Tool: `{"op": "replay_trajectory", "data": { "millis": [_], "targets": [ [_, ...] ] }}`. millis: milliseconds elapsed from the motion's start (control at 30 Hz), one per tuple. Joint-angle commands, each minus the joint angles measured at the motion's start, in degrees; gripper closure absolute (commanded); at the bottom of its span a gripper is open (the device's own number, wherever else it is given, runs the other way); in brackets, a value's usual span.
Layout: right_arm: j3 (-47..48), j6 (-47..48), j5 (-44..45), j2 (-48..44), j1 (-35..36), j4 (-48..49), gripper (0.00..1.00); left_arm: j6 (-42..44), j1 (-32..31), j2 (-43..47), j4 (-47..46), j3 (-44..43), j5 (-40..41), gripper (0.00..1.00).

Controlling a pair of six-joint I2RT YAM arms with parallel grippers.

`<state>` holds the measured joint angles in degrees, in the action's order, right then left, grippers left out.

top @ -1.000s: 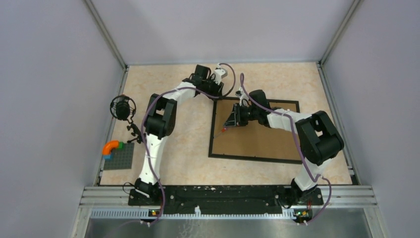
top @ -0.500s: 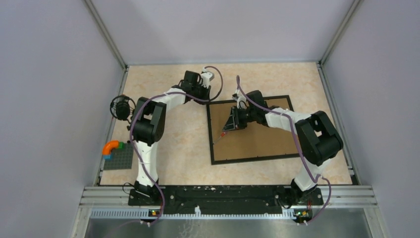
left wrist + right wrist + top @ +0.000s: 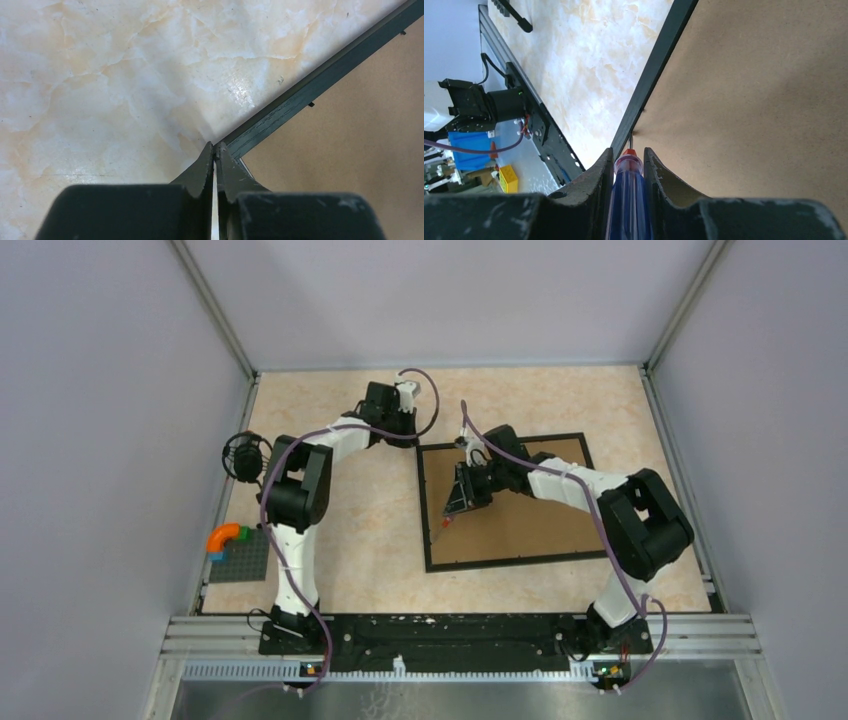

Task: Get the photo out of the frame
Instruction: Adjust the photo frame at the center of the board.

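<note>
The frame (image 3: 427, 510) lies face down on the table, its brown board back (image 3: 530, 510) up; the photo is hidden under it. My left gripper (image 3: 408, 436) is shut, its tips (image 3: 215, 148) meeting right at the frame's far left corner (image 3: 310, 87); whether they pinch anything I cannot tell. My right gripper (image 3: 462, 498) is shut on a blue see-through screwdriver (image 3: 628, 190) with a red collar. Its thin shaft points down at the seam between the black left rail (image 3: 659, 55) and the board (image 3: 764, 100).
A black round device on a stand (image 3: 247, 455) sits by the left wall. A grey baseplate (image 3: 245, 562) with an orange curved brick (image 3: 224, 536) lies at the near left. Enclosure walls ring the table, and a metal rail (image 3: 460, 632) runs along its near edge.
The frame has turned slightly, its far left corner shifting left. My left gripper moved left with that corner and closed. The right gripper with the screwdriver drifted a little toward the near edge.
</note>
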<state>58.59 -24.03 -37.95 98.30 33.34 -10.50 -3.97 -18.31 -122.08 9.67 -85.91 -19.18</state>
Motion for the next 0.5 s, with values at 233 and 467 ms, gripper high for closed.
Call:
{"op": "replay_trajectory", "data": {
  "millis": [233, 467],
  "targets": [
    [4.3, 6.7, 1.0, -4.0, -7.2, -7.7, 1.0, 7.6, 1.9, 2.4, 9.3, 7.3, -2.8, 0.84],
    [0.8, 15.5, 1.3, -12.0, -23.0, -13.7, 1.0, 16.8, 0.5, 7.2, 11.5, 2.6, -2.6, 0.33]
  ]
}}
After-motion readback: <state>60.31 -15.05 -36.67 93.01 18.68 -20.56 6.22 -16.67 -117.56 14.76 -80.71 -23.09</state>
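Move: The left hand's shut fingertips are at the photo frame's far-left corner, about 2 cm to their right, level ahead and 2 cm below; the frame's middle lies some 20 cm right and 13 cm back. From the right hand, which holds the screwdriver pointing left and down, that middle is about 9 cm ahead, 12 cm right and 6 cm below. The frame's near-left corner is 6 cm back and 5 cm left of the right hand. The left fingertips come free of the frame's far-left corner: after a short pause the hand backs off about 4 cm, back and to the left, opening to over half as it turns slightly clockwise. The right hand keeps its grip on the screwdriver and carries its tip away from the left bar's inner edge, sweeping some 10 cm right and forward over the backing board towards the frame's middle, with a slight rise late and about 10 degrees of clockwise turn. ##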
